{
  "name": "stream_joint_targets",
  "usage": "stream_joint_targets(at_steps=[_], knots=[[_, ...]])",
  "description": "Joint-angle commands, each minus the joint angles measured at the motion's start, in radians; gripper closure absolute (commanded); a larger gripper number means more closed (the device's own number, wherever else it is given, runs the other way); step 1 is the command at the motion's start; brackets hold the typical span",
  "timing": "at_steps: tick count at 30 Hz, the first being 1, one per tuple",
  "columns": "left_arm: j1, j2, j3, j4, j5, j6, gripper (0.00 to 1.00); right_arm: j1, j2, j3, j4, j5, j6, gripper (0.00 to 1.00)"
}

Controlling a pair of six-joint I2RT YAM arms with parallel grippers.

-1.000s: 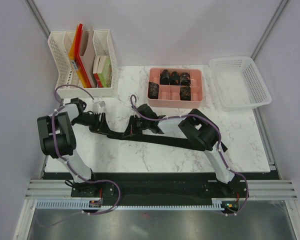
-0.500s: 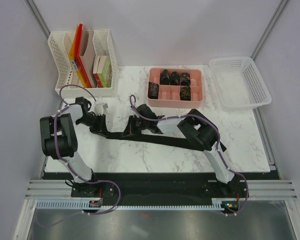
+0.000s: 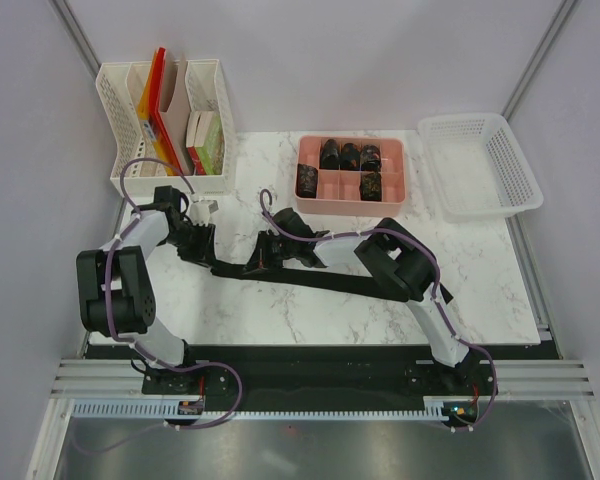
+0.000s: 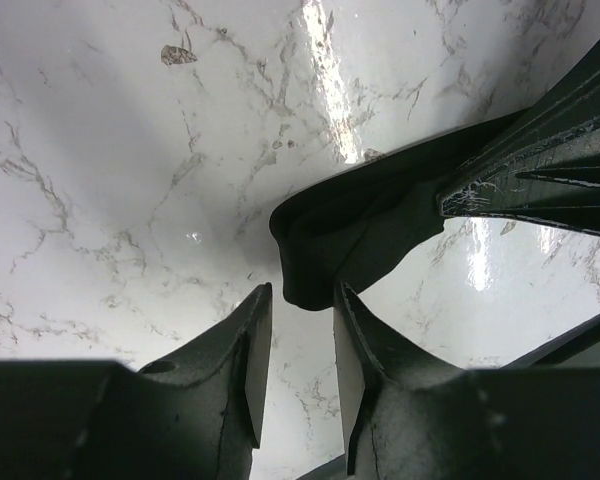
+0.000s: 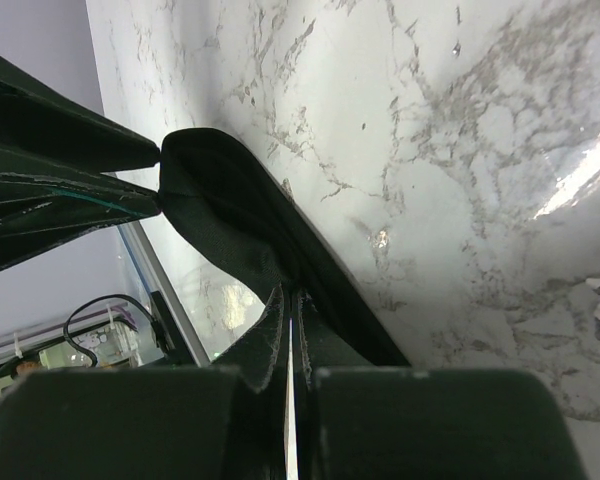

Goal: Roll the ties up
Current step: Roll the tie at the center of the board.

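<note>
A long black tie [image 3: 330, 278] lies slantwise across the marble table [image 3: 280, 310]. My right gripper [image 3: 263, 262] is shut on the tie near its left part; in the right wrist view the fabric [image 5: 230, 200] runs out from between the closed jaws [image 5: 291, 296]. My left gripper [image 3: 202, 250] is at the tie's left end. Its jaws [image 4: 300, 292] stand open, with the folded end [image 4: 325, 245] just ahead of the fingertips and not pinched. Several rolled ties [image 3: 348, 155] sit in the pink tray [image 3: 404, 190].
A white file organizer [image 3: 165, 120] with folders and boxes stands at the back left, close behind the left arm. A white mesh basket [image 3: 480, 165] sits at the back right. The tie's wide end [image 3: 442, 293] passes under the right arm.
The left arm's wrist has swung back toward the organizer, and its jaws have closed in part way at the tie's end. The right gripper has kept its grip and place.
</note>
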Motion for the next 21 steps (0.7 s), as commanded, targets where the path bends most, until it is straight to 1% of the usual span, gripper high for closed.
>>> stream_joint_targets(at_steps=[1,4,6,7,9,10,12,13,14,18,21], knots=[[0.001,0.009,0.004,0.010,0.004,-0.041,0.61,-0.001,0.051,0.002,-0.070,0.063,-0.014,1.00],[0.001,0.025,0.009,0.020,0.031,-0.038,0.59,-0.001,0.050,0.002,-0.070,0.064,-0.012,1.00],[0.001,0.039,0.007,0.029,0.038,-0.040,0.62,-0.001,0.048,0.000,-0.070,0.064,-0.014,1.00],[0.001,0.046,0.010,0.027,0.033,-0.043,0.69,-0.002,0.048,0.000,-0.072,0.064,-0.014,1.00],[0.001,0.063,0.010,0.029,0.028,-0.049,0.75,-0.004,0.048,0.000,-0.072,0.064,-0.015,1.00],[0.001,0.063,0.010,0.029,0.030,-0.051,0.81,-0.005,0.046,0.000,-0.072,0.064,-0.014,1.00],[0.001,0.051,0.012,0.029,0.032,-0.052,0.87,-0.004,0.048,0.000,-0.072,0.063,-0.014,1.00],[0.000,0.043,0.013,0.029,0.025,-0.058,0.95,-0.007,0.048,0.002,-0.072,0.063,-0.014,1.00],[-0.008,0.034,0.013,0.027,0.019,-0.058,0.97,-0.007,0.051,0.002,-0.072,0.061,-0.012,1.00],[-0.049,-0.029,0.016,0.027,-0.045,-0.066,0.98,-0.007,0.053,0.005,-0.070,0.058,-0.007,1.00],[-0.112,-0.055,0.016,0.023,-0.059,-0.075,0.98,-0.007,0.054,0.006,-0.070,0.060,-0.003,1.00]])
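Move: Just below the left fingertips, about 2 cm down and 1 cm to the right, lies the folded left end of the tie. The right gripper pinches the tie some 7 cm to the right of the left hand and 2 cm lower; from that right gripper the folded end lies about 7 cm left, level ahead. Off to the side, the pink box stands about 20 cm ahead and 30 cm right of the left hand, the book rack roughly 27 cm ahead and 9 cm left. Dipping about 1.5 cm onto the folded end of the tie, the left hand shuts its part-open fingers and pinches the fabric there, then begins to rise and ease right towards the right gripper, about 1 cm. The right hand stays put with its fingers shut on the tie, holding it at the table. ##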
